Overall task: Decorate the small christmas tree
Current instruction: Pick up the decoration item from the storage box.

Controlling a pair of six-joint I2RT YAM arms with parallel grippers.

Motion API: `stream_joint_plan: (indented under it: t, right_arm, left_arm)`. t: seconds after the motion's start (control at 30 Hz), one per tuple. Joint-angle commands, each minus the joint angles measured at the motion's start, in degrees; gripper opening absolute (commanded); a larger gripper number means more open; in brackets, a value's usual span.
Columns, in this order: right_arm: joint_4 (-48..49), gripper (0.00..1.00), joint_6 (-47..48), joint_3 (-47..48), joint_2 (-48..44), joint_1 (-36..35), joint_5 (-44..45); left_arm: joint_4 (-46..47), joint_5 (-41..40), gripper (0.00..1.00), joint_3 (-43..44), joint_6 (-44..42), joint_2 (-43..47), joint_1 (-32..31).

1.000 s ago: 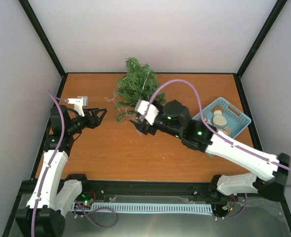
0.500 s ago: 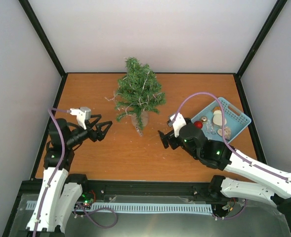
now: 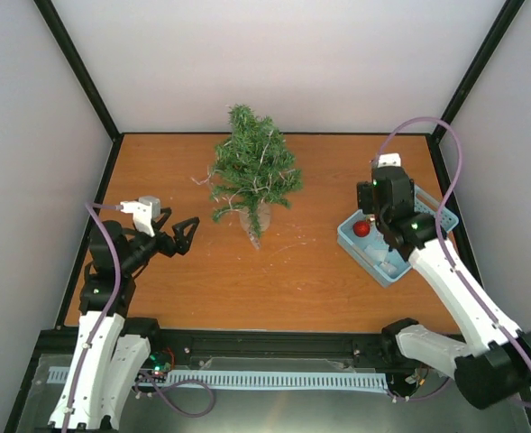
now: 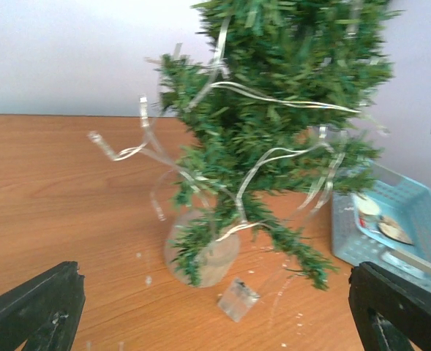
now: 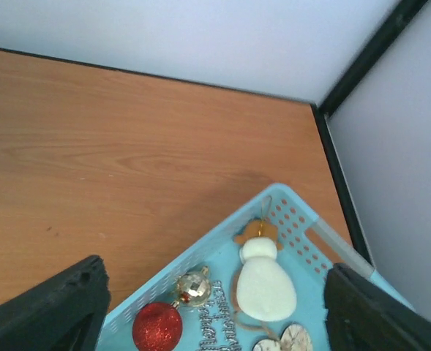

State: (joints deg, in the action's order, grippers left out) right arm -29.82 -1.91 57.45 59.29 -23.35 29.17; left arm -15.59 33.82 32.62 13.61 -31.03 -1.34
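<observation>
The small christmas tree [image 3: 251,173] stands at the back centre on a pale round base [image 3: 254,222]. Thin clear wires of a light string hang in its branches. In the left wrist view the tree [image 4: 274,110] fills the upper middle, and a small clear box [image 4: 237,298] lies by its base. My left gripper [image 3: 186,234] is left of the tree, apart from it, open and holding nothing. My right gripper [image 3: 382,215] hovers open over the blue basket [image 3: 353,245], nothing between its fingers [image 5: 47,307]. Below it lie a red glitter ball [image 5: 156,327], a mirror ball [image 5: 194,286] and a white snowman [image 5: 265,285].
The basket's rim [image 5: 200,252] sits near the table's right edge and the black corner post [image 5: 369,55]. Silver lettering [image 5: 219,329] and a wooden heart [image 5: 285,338] also lie in the basket. White crumbs dot the wood around the tree's base.
My right arm has swung away from the tree's base to the right and now hangs over the basket. My left gripper has opened wider and stayed left of the tree.
</observation>
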Motion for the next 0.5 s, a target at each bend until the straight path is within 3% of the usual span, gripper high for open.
stream_joint_plan:
  t: [0.0,0.2,0.3,0.47]
  right_arm:
    - [0.68,0.76,2.48,0.85,8.14,6.92,-4.01]
    - [0.4,0.5,3.92,0.65,18.66,14.27,-3.21]
    - [2.11,0.44,4.1,0.0,21.79,15.49,-1.89]
    - [8.35,0.38,-1.37,-3.83,21.89,17.6,-14.86]
  left_arm:
    - [-2.33,-6.88,1.0,1.36,0.62,-0.52,-0.25]
    - [-0.28,-3.63,1.0,0.04,0.37,-0.12,-0.98]
    - [0.04,-3.21,1.0,-0.02,0.28,-0.2,-0.94]
    - [0.03,-2.97,1.0,-0.1,-0.08,0.26,-0.96]
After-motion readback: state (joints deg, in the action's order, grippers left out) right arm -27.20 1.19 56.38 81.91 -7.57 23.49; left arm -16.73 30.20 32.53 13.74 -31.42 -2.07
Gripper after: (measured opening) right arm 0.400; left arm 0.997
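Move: The silver chain in the storage box lies roughly 21 cm below the open right hand, some 5 cm ahead and 4 cm to its right. The silver ball is about 8 cm ahead and 1 cm right, the red ball 5 cm ahead and 3 cm left, and the white snowman 7 cm ahead and 8 cm right, all about 20 cm below. From the left hand, the chain is some 44 cm right, 10 cm ahead and 20 cm below. Heading for the silver chain beside the snowman, the empty right hand drops fast, about 14 cm, while swinging some 7 cm right and 5 cm forward, then slows into a nearly straight descent. The wrist tips roughly 20 degrees further down and turns slightly clockwise, as the fingers close to about half their starting gap, with no touch to be seen. ##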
